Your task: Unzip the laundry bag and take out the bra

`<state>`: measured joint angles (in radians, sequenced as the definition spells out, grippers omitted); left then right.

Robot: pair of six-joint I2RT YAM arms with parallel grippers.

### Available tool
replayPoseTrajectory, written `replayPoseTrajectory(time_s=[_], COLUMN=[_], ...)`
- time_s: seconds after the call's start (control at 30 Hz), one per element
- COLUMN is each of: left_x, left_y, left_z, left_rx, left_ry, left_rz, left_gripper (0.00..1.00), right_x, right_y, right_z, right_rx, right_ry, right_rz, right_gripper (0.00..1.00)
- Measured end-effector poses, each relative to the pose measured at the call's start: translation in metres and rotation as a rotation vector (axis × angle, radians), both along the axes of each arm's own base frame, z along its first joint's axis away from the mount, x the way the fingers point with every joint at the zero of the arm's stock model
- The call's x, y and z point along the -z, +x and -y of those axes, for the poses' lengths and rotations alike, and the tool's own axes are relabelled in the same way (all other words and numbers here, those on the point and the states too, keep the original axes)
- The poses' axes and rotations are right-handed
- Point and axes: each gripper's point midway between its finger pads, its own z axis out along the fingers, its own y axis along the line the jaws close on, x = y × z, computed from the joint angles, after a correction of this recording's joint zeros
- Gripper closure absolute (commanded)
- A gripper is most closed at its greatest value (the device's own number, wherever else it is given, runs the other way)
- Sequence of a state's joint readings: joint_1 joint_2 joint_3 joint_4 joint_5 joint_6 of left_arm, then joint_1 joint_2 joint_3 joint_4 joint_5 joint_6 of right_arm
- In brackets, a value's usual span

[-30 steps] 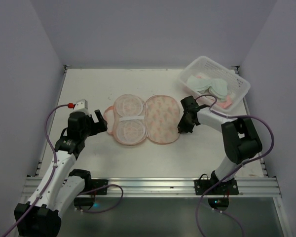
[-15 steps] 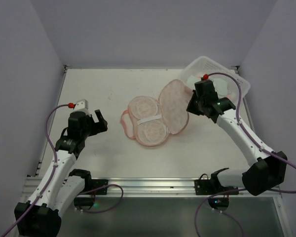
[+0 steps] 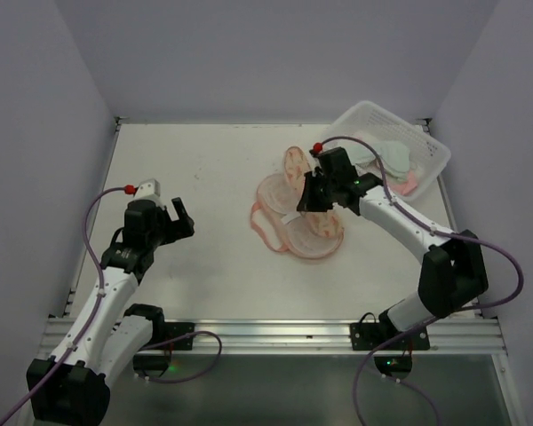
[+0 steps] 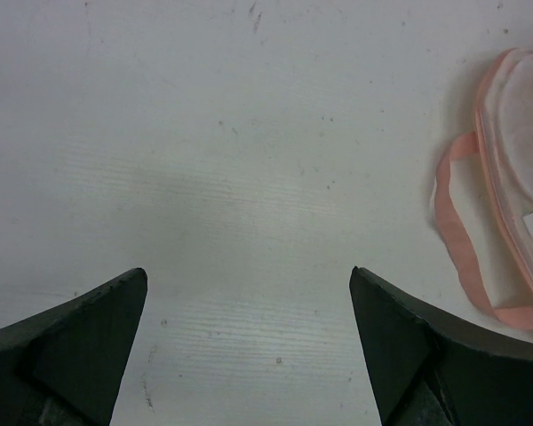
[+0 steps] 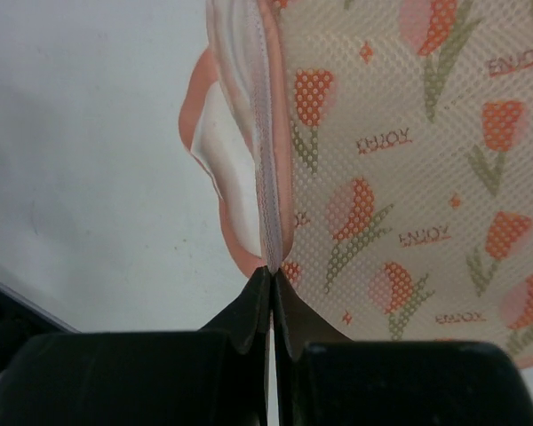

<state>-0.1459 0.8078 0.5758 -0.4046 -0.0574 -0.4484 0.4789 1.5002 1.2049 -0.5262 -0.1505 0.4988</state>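
The laundry bag (image 3: 289, 217) lies unzipped mid-table, its paler pink lining up and its pink loop (image 3: 265, 232) to the left. My right gripper (image 3: 307, 201) is shut on the zipper rim of the bag's patterned half (image 5: 409, 177) and holds that half upright above the other half. In the right wrist view the fingertips (image 5: 273, 271) pinch the rim edge. The mint-green bra (image 3: 373, 153) lies in the white basket at the back right. My left gripper (image 3: 185, 218) is open and empty over bare table, left of the bag. The bag's edge and loop (image 4: 453, 204) show in the left wrist view.
The white slotted plastic basket (image 3: 433, 167) stands at the back right corner, holding other pale and pink garments beside the bra. Grey walls close in the table on the left, back and right. The metal rail with the arm bases runs along the near edge.
My right gripper has lifted the bag's patterned half and swung it up and to the left. The whole bag has slid to the right. The left arm has barely moved.
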Motion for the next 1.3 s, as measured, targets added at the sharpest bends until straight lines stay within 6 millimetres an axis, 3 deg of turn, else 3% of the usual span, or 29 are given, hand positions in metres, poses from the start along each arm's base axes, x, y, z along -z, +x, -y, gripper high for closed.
replayPoseTrajectory(time_s=[0.17, 0.3, 0.37, 0.4, 0.47, 0.53, 0.7, 0.8, 0.83, 0.97, 1.13, 1.3], left_x=[-0.001, -0.001, -0.001, -0.001, -0.001, -0.002, -0.006, -0.010, -0.011, -0.032, -0.095, -0.157], left_y=[0.000, 0.000, 0.000, 0.000, 0.000, 0.000, -0.001, -0.001, -0.002, 0.001, 0.011, 0.008], left_z=[0.000, 0.000, 0.000, 0.000, 0.000, 0.000, 0.001, 0.002, 0.002, 0.002, -0.001, -0.013], left_rx=[0.000, 0.000, 0.000, 0.000, 0.000, 0.000, 0.007, 0.007, 0.006, 0.001, -0.010, -0.044], left_ry=[-0.001, -0.001, -0.001, -0.001, -0.001, -0.001, -0.008, -0.012, -0.014, -0.024, -0.019, 0.028], left_rz=[0.006, 0.006, 0.006, 0.006, 0.006, 0.007, 0.024, 0.037, 0.038, 0.072, 0.194, 0.306], left_gripper=[0.00, 0.00, 0.00, 0.00, 0.00, 0.00, 0.00, 0.00, 0.00, 0.00, 0.00, 0.00], right_x=[0.066, 0.093, 0.096, 0.096, 0.092, 0.089, 0.079, 0.051, 0.036, -0.044, -0.146, -0.202], right_y=[-0.039, -0.070, -0.083, -0.087, -0.091, -0.090, -0.086, -0.076, -0.069, -0.049, -0.039, -0.071], right_z=[-0.025, -0.042, -0.050, -0.054, -0.062, -0.066, -0.067, -0.061, -0.057, -0.030, 0.051, 0.129], right_rx=[-0.172, -0.293, -0.343, -0.361, -0.391, -0.405, -0.400, -0.362, -0.337, -0.200, 0.088, 0.339], right_ry=[-0.006, 0.001, 0.025, 0.039, 0.069, 0.086, 0.087, 0.068, 0.059, 0.061, 0.056, 0.002], right_rz=[-0.144, -0.214, -0.232, -0.239, -0.235, -0.225, -0.201, -0.116, -0.064, 0.180, 0.489, 0.692], right_gripper=[1.00, 0.97, 0.79, 0.57, 0.41, 0.29, 0.20, 0.12, 0.04, 0.01, 0.01, 0.01])
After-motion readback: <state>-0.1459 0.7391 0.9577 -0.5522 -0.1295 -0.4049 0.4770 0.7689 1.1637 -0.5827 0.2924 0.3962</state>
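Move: The right hand holds the laundry bag's printed upper flap by its zipper edge. The bag's open bottom half has its middle nearly straight below, some 15 cm down. At that level, the pink strap lies about 8 cm left and 2 cm back, and the bra in the white basket is roughly 18 cm ahead and 22 cm right. From the empty left hand, the bag's middle is about 6 cm ahead, 26 cm right and 12 cm down. Still pinching the flap's edge, the right hand carries it back, down and left, about 10 cm lower, over to the bottom half's near-left edge by the strap, turning some 25 degrees counter-clockwise. There the fingers open wide and let go, and the hand climbs about 30 cm away to the right, fingers tipping up. Late on, the left hand rises some 15 cm, open and empty, tilting up. ##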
